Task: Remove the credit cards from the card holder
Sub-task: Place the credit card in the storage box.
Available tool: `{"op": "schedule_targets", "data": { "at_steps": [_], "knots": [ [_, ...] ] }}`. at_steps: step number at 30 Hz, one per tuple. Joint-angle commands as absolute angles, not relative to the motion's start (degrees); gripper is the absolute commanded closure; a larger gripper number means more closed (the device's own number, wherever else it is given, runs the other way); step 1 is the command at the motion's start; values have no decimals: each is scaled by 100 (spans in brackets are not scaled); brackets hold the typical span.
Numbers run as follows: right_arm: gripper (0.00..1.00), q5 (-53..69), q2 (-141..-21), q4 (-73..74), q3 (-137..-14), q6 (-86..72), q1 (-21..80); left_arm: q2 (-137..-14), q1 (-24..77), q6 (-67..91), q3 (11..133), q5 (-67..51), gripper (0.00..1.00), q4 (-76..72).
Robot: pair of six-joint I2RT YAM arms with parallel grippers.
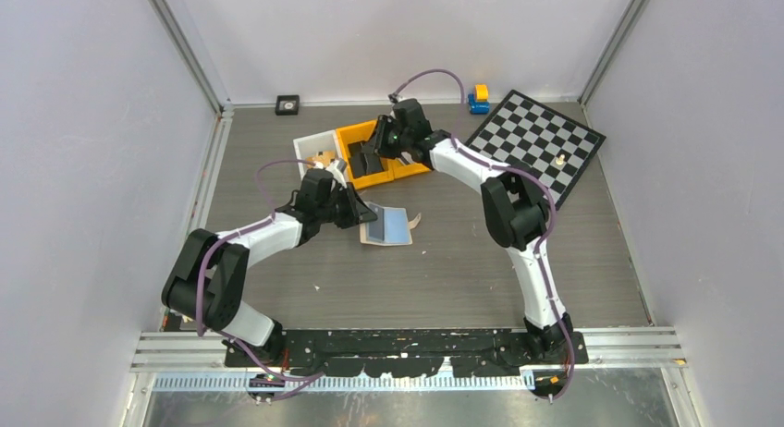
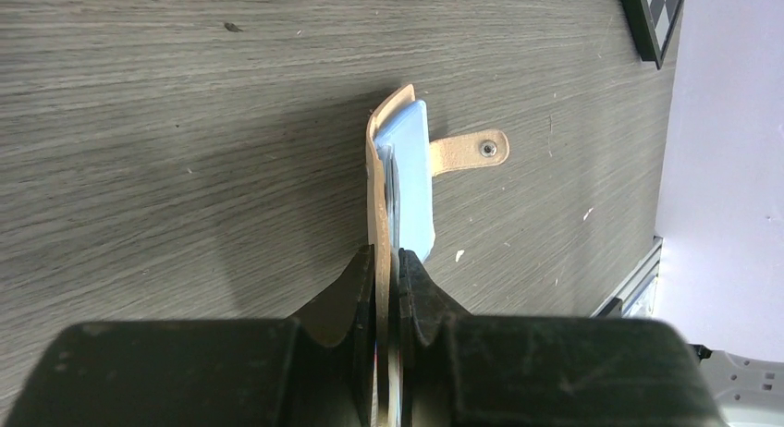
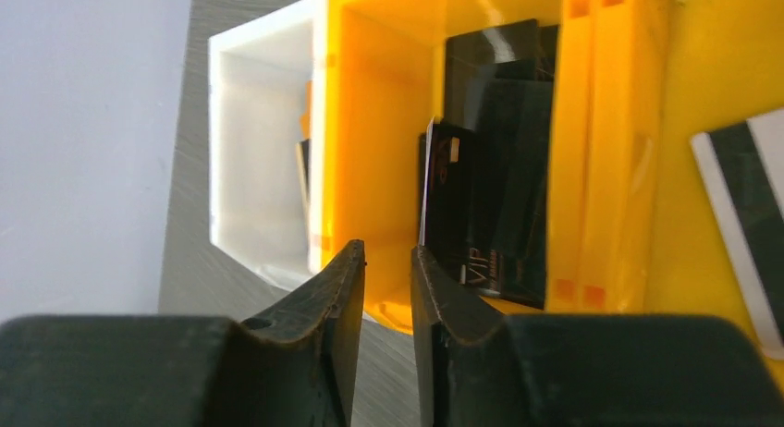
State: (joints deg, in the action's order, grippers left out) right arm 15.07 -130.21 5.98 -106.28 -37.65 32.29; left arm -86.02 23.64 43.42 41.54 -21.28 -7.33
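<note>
The tan card holder (image 1: 388,225) is held open above the table, its bluish inside (image 2: 413,168) facing up and its snap strap (image 2: 467,152) sticking out. My left gripper (image 1: 356,212) is shut on the holder's near tan edge (image 2: 377,182), seen edge-on in the left wrist view (image 2: 386,253). Several black credit cards (image 3: 490,168) stand inside the yellow bin (image 1: 356,129). My right gripper (image 1: 363,159) hovers at that bin's near wall (image 3: 388,247), jaws a little apart with nothing between them. The nearest black card (image 3: 450,205) stands just beyond the fingertips.
A striped card (image 3: 744,219) lies in the yellow bin's neighbouring compartment. A white bin (image 1: 310,150) adjoins the yellow one on the left. A chessboard (image 1: 541,140) lies at the back right, with a blue-and-yellow toy (image 1: 479,98) and a small black square (image 1: 287,103) along the back wall.
</note>
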Motion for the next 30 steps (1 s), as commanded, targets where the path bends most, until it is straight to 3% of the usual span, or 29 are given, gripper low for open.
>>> {"op": "schedule_targets", "data": {
  "at_steps": [1, 10, 17, 19, 22, 30],
  "knots": [
    [67, 971, -12301, 713, -10297, -3456, 3225, -8397, 2391, 4298, 4121, -1958, 100, -998],
    [55, 539, -10121, 743, -8050, -2991, 3226, -8428, 2391, 4506, 3966, -2275, 100, -1500],
    [39, 640, -8478, 136, -6006, -3390, 3224, -8858, 2391, 4667, 4080, -2600, 100, -1718],
    [32, 439, -8224, -184, -5463, -3537, 3225, -8932, 2391, 4633, 4145, -2631, 100, -1623],
    [15, -368, -7966, -330, -4859, -3751, 3218, -9102, 2397, 4540, 4351, -2797, 100, -1361],
    [13, -1395, -7611, -155, -4521, -3989, 3221, -9090, 2423, 4585, 4356, -2907, 99, -1422]
  ]
}}
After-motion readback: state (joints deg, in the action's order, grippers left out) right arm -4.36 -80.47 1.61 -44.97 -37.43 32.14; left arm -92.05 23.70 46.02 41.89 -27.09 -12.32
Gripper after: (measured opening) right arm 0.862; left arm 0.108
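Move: The card holder, still in the left hand and open, has its middle roughly 19 cm back from the right hand and 6 cm to its right, some 6 cm lower. The black cards in the middle orange box are about 3 cm ahead, 2 cm right and 5 cm below; the right orange box's middle is 4 cm ahead, 12 cm right. From the left hand the card holder's middle is about 5 cm right, 2 cm back and 2 cm lower. With its fingers already loosened, the empty right hand leaves the middle orange box and swings back and to the right, some 24 cm in all, towards the card holder, dipping slightly, arching up about 8 cm and sinking again while the fingers spread nearly wide and the wrist turns roughly 15 degrees clockwise, its left side dipping. The left hand keeps its pinch on the card holder's left edge, easing it about 2 cm right and 1.5 cm down. ##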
